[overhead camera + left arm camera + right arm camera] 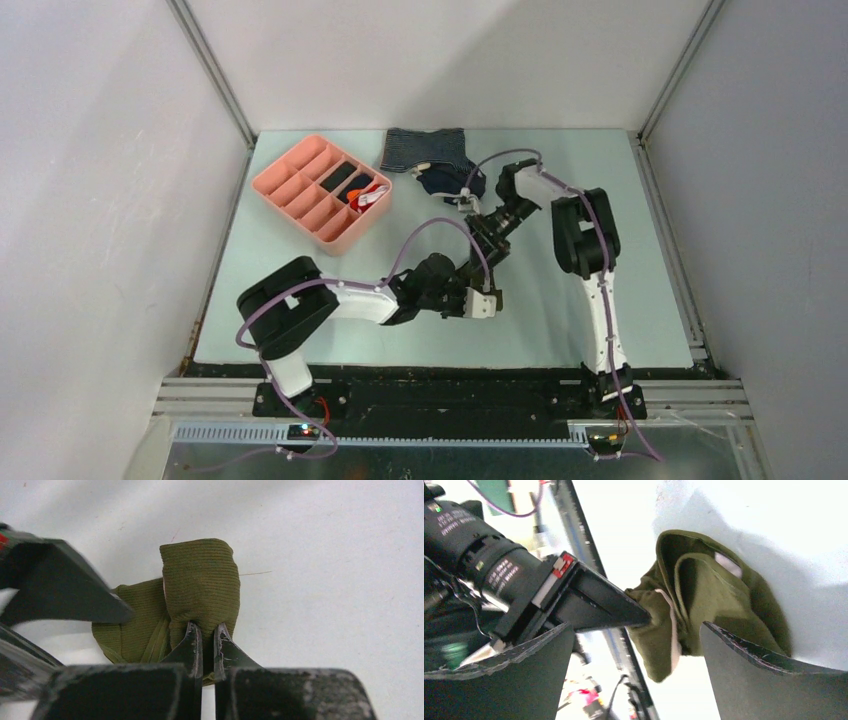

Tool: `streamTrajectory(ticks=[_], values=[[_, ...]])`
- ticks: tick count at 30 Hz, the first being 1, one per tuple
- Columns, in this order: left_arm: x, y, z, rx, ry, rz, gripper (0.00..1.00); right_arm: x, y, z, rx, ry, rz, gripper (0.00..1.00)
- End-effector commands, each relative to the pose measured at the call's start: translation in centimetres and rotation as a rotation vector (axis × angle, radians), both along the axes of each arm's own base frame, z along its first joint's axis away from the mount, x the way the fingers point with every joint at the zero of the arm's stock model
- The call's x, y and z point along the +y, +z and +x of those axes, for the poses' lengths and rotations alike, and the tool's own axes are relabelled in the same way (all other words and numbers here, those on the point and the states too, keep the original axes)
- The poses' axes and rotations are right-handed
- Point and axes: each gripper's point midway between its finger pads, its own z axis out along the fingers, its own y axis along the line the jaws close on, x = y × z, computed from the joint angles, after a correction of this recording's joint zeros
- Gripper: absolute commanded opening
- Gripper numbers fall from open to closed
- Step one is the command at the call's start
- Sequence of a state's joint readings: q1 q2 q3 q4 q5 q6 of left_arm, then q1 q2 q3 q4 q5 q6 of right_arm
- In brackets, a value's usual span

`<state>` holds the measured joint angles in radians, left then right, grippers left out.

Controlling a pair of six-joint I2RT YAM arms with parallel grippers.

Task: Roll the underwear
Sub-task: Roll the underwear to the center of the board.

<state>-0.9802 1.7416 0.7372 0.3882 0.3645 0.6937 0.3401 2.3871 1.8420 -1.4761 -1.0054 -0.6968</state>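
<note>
The underwear (pixel 200 585) is a small olive-green cloth, folded over on itself into a loose roll on the pale table. My left gripper (pixel 206 635) is shut on its near edge, with cloth pinched between the two fingertips. In the right wrist view the underwear (pixel 714 600) lies just beyond my right gripper (pixel 636 627), which stands wide open, one finger on each side and nothing between them. The left gripper's finger (pixel 599 605) reaches in from the left and touches the cloth. In the top view both grippers meet mid-table and hide the underwear.
A pink compartment tray (pixel 300 160) holding a few small items stands at the back left. A blue-grey striped garment (pixel 425 148) and a navy garment (pixel 445 182) lie at the back centre, close to the right arm's elbow (pixel 525 185).
</note>
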Motion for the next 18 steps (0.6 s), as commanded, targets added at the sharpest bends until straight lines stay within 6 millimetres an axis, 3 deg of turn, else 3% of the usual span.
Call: streamTrajectory(ticks=[1, 3, 4, 5, 6, 7, 9, 11, 14, 18], values=[[5.2, -6.9, -6.5, 0.344, -0.077, 0.257, 0.00, -2.8, 5.0, 4.9, -0.478, -0.005, 0.016, 0.99], [5.5, -6.9, -6.4, 0.374, -0.055, 0.257, 0.00, -4.2, 9.1, 7.1, -0.714, -0.078, 0.033, 0.99], [5.6, -7.1, -6.6, 0.400, -0.044, 0.263, 0.00, -5.2, 9.9, 8.0, -0.749, -0.148, 0.004, 0.99], [5.7, -7.1, -6.3, 0.412, -0.029, 0.261, 0.00, -5.6, 12.3, 8.9, -0.895, -0.199, 0.026, 1.00], [5.7, -7.2, -6.4, 0.442, -0.013, 0.257, 0.00, -6.8, 12.9, 9.6, -0.928, -0.283, -0.012, 1.00], [5.8, -7.3, -6.2, 0.457, 0.001, 0.251, 0.00, -7.4, 15.2, 9.8, -1.086, -0.338, 0.009, 0.99], [5.5, -7.2, -6.2, 0.498, 0.025, 0.230, 0.00, -9.4, 17.9, 9.8, -1.310, -0.456, -0.038, 0.99], [5.2, -7.1, -6.4, 0.541, 0.017, 0.209, 0.00, -11.1, 19.3, 8.8, -1.482, -0.550, -0.079, 1.00], [4.9, -6.9, -6.4, 0.590, 0.017, 0.188, 0.00, -11.2, 18.0, 5.9, -1.525, -0.546, -0.087, 0.99], [4.8, -6.5, -6.6, 0.657, 0.015, 0.173, 0.00, -9.4, 12.9, -0.3, -1.400, -0.324, -0.055, 0.99]])
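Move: The half-rolled underwear is already pinched in the left fingers, its middle about 2 cm ahead and 1 cm to the right, 1 cm lower. From the open right hand it lies some 5 cm back, 1 cm to the left and 4 cm below. From the left hand the navy garment lies roughly 25 cm ahead and 6 cm left, with the pink box about 23 cm ahead and 34 cm left. The underwear stays pinched in the closed left fingers, which hold their place low over the board while the hand tilts some 15 degrees. The right hand, already wide open, pulls away from it: forward and up first, swinging right, then back a little, ending about 17 cm higher and 10 cm to the right. Its wrist turns some 85 degrees on the way, so the fingers swing from pointing back-left to forward-left. ##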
